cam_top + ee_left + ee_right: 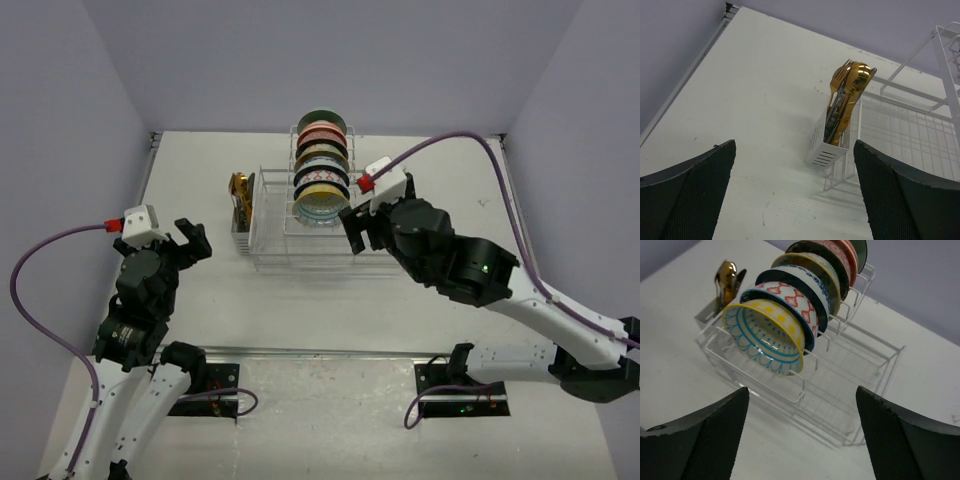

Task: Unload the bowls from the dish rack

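The white wire dish rack (272,245) stands at the table's middle back. Several bowls (322,165) stand on edge in its upright slots. The nearest bowl (765,335) is yellow with blue arcs; behind it are a red-patterned bowl (792,300) and darker-rimmed ones. My right gripper (357,228) is open and empty, just right of the rack's front corner, facing the nearest bowl without touching it. My left gripper (192,243) is open and empty, left of the rack, well apart from it.
A small white utensil holder (826,145) with gold cutlery (847,92) hangs on the rack's left end; it also shows in the top view (241,200). The table's left edge (685,75) meets the purple wall.
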`<state>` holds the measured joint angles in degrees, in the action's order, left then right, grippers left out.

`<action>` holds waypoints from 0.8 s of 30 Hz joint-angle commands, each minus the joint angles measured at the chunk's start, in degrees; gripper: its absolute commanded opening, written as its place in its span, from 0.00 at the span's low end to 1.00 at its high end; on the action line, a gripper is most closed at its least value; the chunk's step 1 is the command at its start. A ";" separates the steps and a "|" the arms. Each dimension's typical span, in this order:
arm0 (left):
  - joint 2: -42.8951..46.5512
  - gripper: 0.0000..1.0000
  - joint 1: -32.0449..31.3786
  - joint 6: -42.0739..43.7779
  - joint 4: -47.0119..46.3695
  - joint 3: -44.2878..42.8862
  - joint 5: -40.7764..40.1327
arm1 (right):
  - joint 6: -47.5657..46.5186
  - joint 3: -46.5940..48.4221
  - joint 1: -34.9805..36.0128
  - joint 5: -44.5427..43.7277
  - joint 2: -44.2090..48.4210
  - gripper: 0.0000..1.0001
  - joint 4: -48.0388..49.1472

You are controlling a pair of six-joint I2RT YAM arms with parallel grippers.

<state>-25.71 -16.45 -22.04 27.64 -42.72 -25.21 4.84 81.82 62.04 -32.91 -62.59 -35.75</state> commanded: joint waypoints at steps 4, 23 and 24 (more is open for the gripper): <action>0.49 1.00 0.63 0.33 -0.92 -0.35 2.27 | -13.89 -0.96 2.47 -13.85 -6.66 0.73 8.14; 0.67 1.00 0.71 0.77 -1.09 -0.35 3.24 | -24.18 -8.43 0.10 -12.01 -14.58 0.46 31.17; 0.67 1.00 0.71 0.77 -1.10 -0.26 3.33 | -24.44 -8.87 0.01 -12.01 -14.84 0.41 31.96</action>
<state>-25.43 -16.23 -21.96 27.73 -42.72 -22.87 -16.95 73.78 62.65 -44.01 -77.36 -11.99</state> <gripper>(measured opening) 0.997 0.434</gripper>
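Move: Ahead and to the left of the right hand, the yellow bowl stands nearest in the row, its middle about 8 cm forward, 11 cm left and 9 cm below. The red-and-white bowl is some 4 cm beyond the yellow one, and the cutlery holder roughly 18 cm to the yellow bowl's left, level with it in depth and lower. From the left hand the yellow bowl lies about 31 cm right and 8 cm ahead, at near its height. Reaching forward, down and left by roughly 6, 6 and 5 cm, the right hand comes in on the yellow bowl's right-hand rim, sinking quickly at first, levelling briefly, then sinking again. It rolls its left side down about 20 degrees as the fingers narrow from almost wide open to a little under half, bringing the rim's edge between their tips; a touch can't be made out. ##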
